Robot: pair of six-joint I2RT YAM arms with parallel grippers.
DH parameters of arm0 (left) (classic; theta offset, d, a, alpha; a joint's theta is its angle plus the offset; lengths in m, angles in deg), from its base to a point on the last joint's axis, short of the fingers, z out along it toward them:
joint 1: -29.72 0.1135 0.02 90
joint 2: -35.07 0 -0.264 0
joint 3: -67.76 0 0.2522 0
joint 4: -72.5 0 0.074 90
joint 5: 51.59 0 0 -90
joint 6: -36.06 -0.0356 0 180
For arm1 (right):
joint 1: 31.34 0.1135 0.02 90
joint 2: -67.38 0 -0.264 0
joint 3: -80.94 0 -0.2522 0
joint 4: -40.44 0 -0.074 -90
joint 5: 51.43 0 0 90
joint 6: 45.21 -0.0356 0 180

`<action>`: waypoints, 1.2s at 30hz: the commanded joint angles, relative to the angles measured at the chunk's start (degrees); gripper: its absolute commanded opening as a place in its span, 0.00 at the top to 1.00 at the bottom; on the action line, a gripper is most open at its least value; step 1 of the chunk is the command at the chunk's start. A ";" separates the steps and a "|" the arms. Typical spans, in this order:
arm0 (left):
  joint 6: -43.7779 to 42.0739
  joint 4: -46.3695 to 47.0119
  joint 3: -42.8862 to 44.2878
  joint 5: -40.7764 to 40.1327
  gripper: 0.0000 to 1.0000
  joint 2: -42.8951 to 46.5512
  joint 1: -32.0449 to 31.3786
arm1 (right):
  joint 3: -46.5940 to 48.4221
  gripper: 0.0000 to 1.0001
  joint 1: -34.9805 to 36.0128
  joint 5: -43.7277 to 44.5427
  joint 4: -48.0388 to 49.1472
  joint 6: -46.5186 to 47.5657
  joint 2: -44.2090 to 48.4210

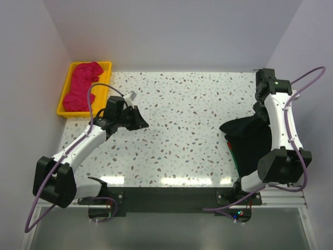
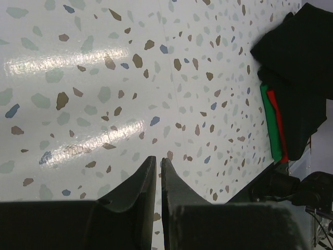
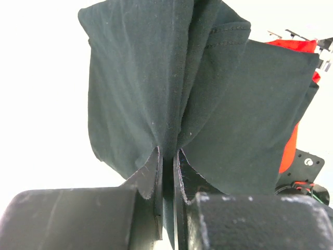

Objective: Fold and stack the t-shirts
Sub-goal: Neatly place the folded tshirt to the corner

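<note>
A black t-shirt (image 1: 248, 136) lies bunched at the table's right side, partly lifted. My right gripper (image 3: 167, 150) is shut on a gathered fold of it, and the cloth (image 3: 151, 73) hangs spread out beyond the fingers. From above, that gripper (image 1: 259, 110) sits at the shirt's upper edge, mostly hidden by its own arm. Under the black cloth show a red layer (image 2: 280, 120) and a green layer (image 2: 272, 125). A magenta t-shirt (image 1: 81, 86) lies crumpled in the yellow tray (image 1: 66, 92). My left gripper (image 1: 141, 123) hovers over bare table at left centre, its fingers (image 2: 158, 159) nearly together with nothing between them.
The yellow tray stands in the far left corner against the wall. White walls enclose the speckled table (image 1: 187, 114) on three sides. The black mounting rail (image 1: 166, 195) with both arm bases runs along the near edge.
</note>
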 commanded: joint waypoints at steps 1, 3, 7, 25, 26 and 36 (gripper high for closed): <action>-1.17 1.79 1.90 1.21 0.86 0.26 0.44 | 2.25 1.00 -0.30 1.68 -8.70 2.02 3.59; -1.26 1.79 1.81 1.21 0.86 0.00 0.44 | 3.39 1.00 -0.30 1.68 -8.88 2.46 4.47; -1.26 1.96 1.81 1.21 0.86 -0.18 0.44 | 5.41 1.00 -0.30 1.51 -9.84 3.52 5.70; -1.79 2.40 0.76 1.73 0.87 -0.27 0.44 | 0.07 1.00 -0.30 2.91 -13.89 3.44 17.56; -1.79 2.66 0.58 1.91 0.87 -0.27 0.35 | -1.42 1.00 -0.30 2.91 -13.89 3.35 18.70; -1.35 4.60 -0.91 6.04 0.86 -0.53 -0.27 | -12.07 0.01 -0.39 1.33 -14.33 7.12 31.98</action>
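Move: The right gripper still pinches the gathered black t-shirt; the stack it is bound for has its middle about 7 cm back, sideways nearly level with the hand, and some 19 cm below. The held shirt's loose end trails about 11 cm left and 3 cm ahead, and the stack's green edge lies around 11 cm left and 7 cm back. From the left gripper the stack is roughly 47 cm right, 8 cm back. Lift the right gripper about 8 cm with the shirt still pinched, tipping the fingers some 15 degrees outward and forward. Then draw it back towards the base about 10 cm over the stack, sinking slightly, and spread the fingers wide while still travelling back, so the shirt is let go. ##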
